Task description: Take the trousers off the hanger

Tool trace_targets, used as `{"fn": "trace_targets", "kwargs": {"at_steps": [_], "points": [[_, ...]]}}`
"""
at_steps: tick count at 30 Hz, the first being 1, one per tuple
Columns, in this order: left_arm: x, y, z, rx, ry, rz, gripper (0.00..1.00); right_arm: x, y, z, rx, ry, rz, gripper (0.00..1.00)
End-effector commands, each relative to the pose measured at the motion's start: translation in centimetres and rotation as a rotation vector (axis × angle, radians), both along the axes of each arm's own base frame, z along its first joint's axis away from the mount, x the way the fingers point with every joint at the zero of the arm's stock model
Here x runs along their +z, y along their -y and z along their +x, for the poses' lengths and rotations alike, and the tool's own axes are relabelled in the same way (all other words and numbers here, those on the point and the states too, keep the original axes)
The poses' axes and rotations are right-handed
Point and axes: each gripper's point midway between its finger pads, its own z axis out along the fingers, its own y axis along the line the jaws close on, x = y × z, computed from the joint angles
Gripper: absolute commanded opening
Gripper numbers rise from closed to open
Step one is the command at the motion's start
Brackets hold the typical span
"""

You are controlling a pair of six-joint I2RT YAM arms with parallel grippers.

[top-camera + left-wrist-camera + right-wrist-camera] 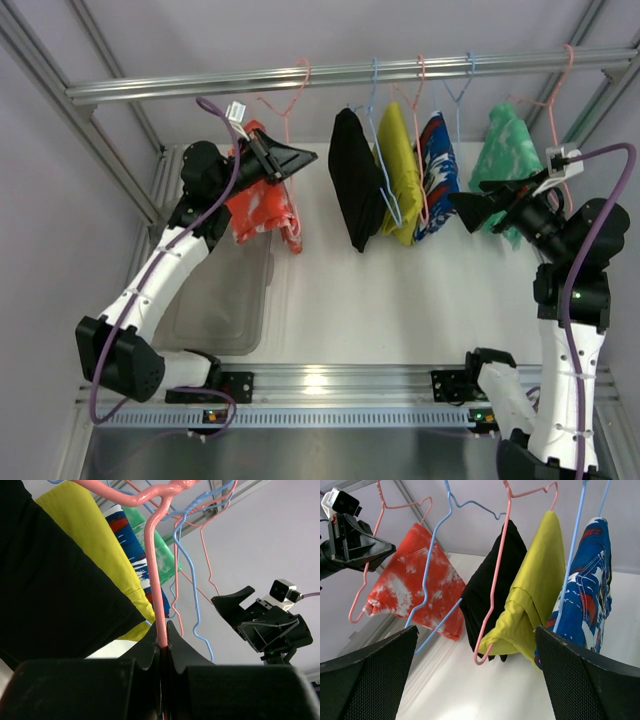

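The trousers [262, 212], red-orange with white blotches, hang from the pale pink wire hanger [287, 122], whose hook is still over the rail. My left gripper [306, 158] is shut on that hanger's wire just above the cloth; in the left wrist view the pink hanger [156, 570] runs straight down into the closed jaws. In the right wrist view the trousers [415, 592] hang at the left with the left gripper [382, 546] beside them. My right gripper [466, 198] stands open and holds nothing, over by the blue and green garments.
On the rail [350, 74] also hang a black garment [352, 180], a yellow one [400, 170], a blue patterned one [437, 170] and a green-and-white one [505, 150], on blue and pink wire hangers. A clear plastic bin [225, 300] sits below the trousers.
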Motion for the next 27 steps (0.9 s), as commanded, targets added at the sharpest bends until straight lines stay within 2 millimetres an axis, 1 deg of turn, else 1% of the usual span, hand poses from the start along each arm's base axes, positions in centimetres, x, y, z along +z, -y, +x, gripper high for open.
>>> {"fn": "trace_targets", "kwargs": {"at_steps": [1,3,4,6,7,9,10,11,13,15,16,18,20,23,24,25,26,27], "points": [[7.6,1.3,-6.3,-0.196,0.456,-0.006,0.00,2.9,-0.3,-0.2,0.022,0.094,-0.004,0.99],[8.3,1.6,-5.9,-0.202,0.490,-0.027,0.00,2.7,-0.2,-0.1,0.019,0.094,-0.009,0.99],[8.6,1.8,-5.2,-0.202,0.490,-0.039,0.00,2.7,-0.2,-0.1,0.019,0.095,-0.012,0.99],[9.5,2.0,-4.7,-0.199,0.517,-0.062,0.00,2.4,-0.2,-0.1,0.018,0.092,-0.014,1.00],[9.2,2.4,-3.8,-0.207,0.490,-0.072,0.00,2.4,-0.2,-0.1,0.020,0.095,-0.015,1.00],[10.8,2.5,-4.1,-0.221,0.543,-0.100,0.00,2.3,-0.3,-0.2,0.024,0.095,-0.016,1.00],[11.0,2.6,-4.0,-0.226,0.546,-0.106,0.00,2.3,-0.3,-0.3,0.026,0.095,-0.017,0.99],[11.8,2.6,-4.2,-0.229,0.569,-0.113,0.00,2.3,-0.3,-0.3,0.025,0.101,-0.021,1.00],[12.5,2.4,-4.7,-0.228,0.595,-0.115,0.00,2.4,-0.3,-0.4,0.029,0.106,-0.027,0.99],[12.8,2.2,-5.1,-0.229,0.601,-0.114,0.00,2.5,-0.4,-0.5,0.032,0.111,-0.030,0.99],[13.2,2.0,-5.7,-0.228,0.608,-0.116,0.00,2.5,-0.4,-0.5,0.036,0.115,-0.030,0.99],[13.1,1.9,-6.1,-0.230,0.605,-0.112,0.00,2.5,-0.5,-0.4,0.041,0.109,-0.018,0.99],[13.6,1.4,-7.7,-0.224,0.637,-0.101,0.00,2.7,-0.7,-0.4,0.051,0.111,-0.003,0.99],[12.7,1.4,-8.5,-0.226,0.593,-0.077,0.00,3.5,-1.1,-0.4,0.069,0.118,0.035,1.00],[12.7,1.2,-9.3,-0.229,0.602,-0.069,0.00,3.8,-1.2,-0.4,0.076,0.121,0.048,1.00],[11.6,1.4,-9.4,-0.234,0.574,-0.057,0.00,4.1,-1.5,-0.4,0.087,0.125,0.064,0.99],[11.0,1.5,-9.8,-0.240,0.553,-0.048,0.00,4.3,-2.1,-0.5,0.113,0.104,0.104,1.00],[10.5,1.5,-10.1,-0.243,0.543,-0.038,0.00,5.0,-2.4,-0.4,0.129,0.125,0.119,1.00]]}}
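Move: The left hand already holds the front strand of the pink hanger; the red trousers on it are pulled over to about 10 cm left of the hand, some 4 cm farther out and 10 cm lower. The black trousers hang about 9 cm to the hand's right, 4 cm ahead, equally low; the yellow ones 17 cm right, also 4 cm ahead and 10 cm lower. From the right hand the red trousers lie about 36 cm left, 12 cm ahead and 10 cm below. Keeping its shut grip on the pink strand, the left hand swings the hanger to the right, first dipping forward and down a little, then lifting it about 4 cm above where it began and finally drawing it back, to end some 4 cm right and 5 cm back while the wrist turns about 15 degrees clockwise and its fingers tip slightly. The open right hand, touching nothing, all but holds its place and at the very end rises about 2 cm, easing slightly left. ##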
